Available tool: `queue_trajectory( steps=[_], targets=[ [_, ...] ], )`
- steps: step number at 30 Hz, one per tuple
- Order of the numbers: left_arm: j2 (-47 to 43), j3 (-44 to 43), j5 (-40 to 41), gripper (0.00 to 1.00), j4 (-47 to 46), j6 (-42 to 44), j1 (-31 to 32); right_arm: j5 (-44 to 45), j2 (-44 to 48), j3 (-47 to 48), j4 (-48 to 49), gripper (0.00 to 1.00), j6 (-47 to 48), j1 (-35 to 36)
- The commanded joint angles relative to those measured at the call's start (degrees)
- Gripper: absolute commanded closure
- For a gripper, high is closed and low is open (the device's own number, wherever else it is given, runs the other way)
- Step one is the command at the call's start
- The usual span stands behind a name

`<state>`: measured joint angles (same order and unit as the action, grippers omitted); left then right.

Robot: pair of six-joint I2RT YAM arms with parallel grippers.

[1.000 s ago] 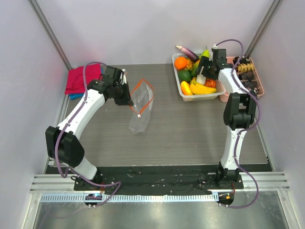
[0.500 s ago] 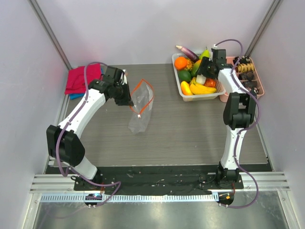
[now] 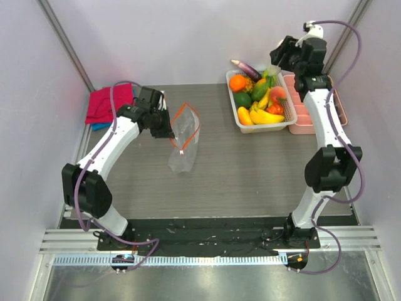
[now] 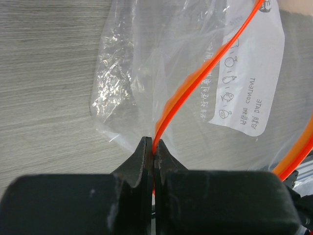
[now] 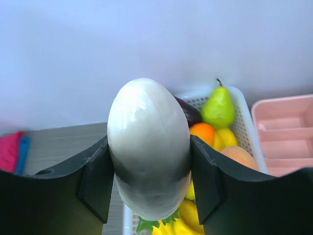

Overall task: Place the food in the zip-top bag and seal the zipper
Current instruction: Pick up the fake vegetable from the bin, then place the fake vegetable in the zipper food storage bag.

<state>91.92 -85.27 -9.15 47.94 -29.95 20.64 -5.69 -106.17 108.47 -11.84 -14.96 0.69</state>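
Observation:
My left gripper (image 3: 164, 127) is shut on the orange-red zipper (image 4: 195, 83) of the clear zip-top bag (image 3: 185, 143). The bag hangs from it over the table with its mouth open and its white label (image 4: 249, 83) showing. My right gripper (image 3: 276, 64) is raised above the white basket (image 3: 262, 128) at the back right. It is shut on a white oblong piece (image 5: 149, 147) of the food, one finger on each side. More food stays in the basket: an orange (image 3: 237, 82), a green fruit (image 3: 242, 99), a yellow banana (image 3: 266, 117), a green pear (image 5: 218, 108).
A pink divided tray (image 3: 301, 122) stands right of the basket, near the right wall. A red folded cloth (image 3: 108, 102) lies at the back left, behind the left arm. Grey walls close in the table on three sides.
The right gripper closed on the white oblong piece in the basket, and the arm has lifted it up and back. The left gripper and the bag have stayed put.

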Motion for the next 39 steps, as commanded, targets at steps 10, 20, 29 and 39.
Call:
queue_trajectory(
  steps=[10, 20, 29, 39],
  targets=[
    [1.6, -2.1, -1.5, 1.0, -3.0, -4.5, 0.5, 0.6, 25.2, -28.6, 27.4, 0.99, -14.7, 20.7],
    [1.3, -3.1, -0.3, 1.0, -2.9, -4.7, 1.9, 5.4, 25.4, -36.5, 32.0, 0.99, -9.5, 36.0],
    [1.2, -3.3, -0.6, 1.0, -3.7, -5.4, 2.5, 15.4, 19.0, -39.7, 36.4, 0.99, -2.3, 44.0],
    [0.5, -2.1, -1.2, 1.0, -4.7, -6.1, 2.4, 10.6, 14.9, -35.0, 19.1, 0.99, -9.8, 44.1]
  ],
)
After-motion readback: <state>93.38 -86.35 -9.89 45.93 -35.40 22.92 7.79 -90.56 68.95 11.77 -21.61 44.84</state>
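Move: The right hand, already holding the white vegetable high over the food bin, has the open bag mouth some 34 cm to its left, 22 cm back and about 15 cm lower. The bin's middle is roughly 26 cm below this hand, 3 cm to its left and 2 cm ahead; the pink tray stands about 21 cm right of the hand, level with it and equally low. From the left hand, the mouth's middle lies about 5 cm right and 1 cm ahead, at fingertip height. Leftward and back in one quick arc, the right hand carries the vegetable some 32 cm left and 20 cm back from above the bin to the bag mouth, first rising about 5 cm, then sinking some 15 cm, turning about 30 degrees counter-clockwise with its grip kept. The left hand keeps pinching the orange zipper rim and shifts about 2.5 cm right towards the vegetable. ##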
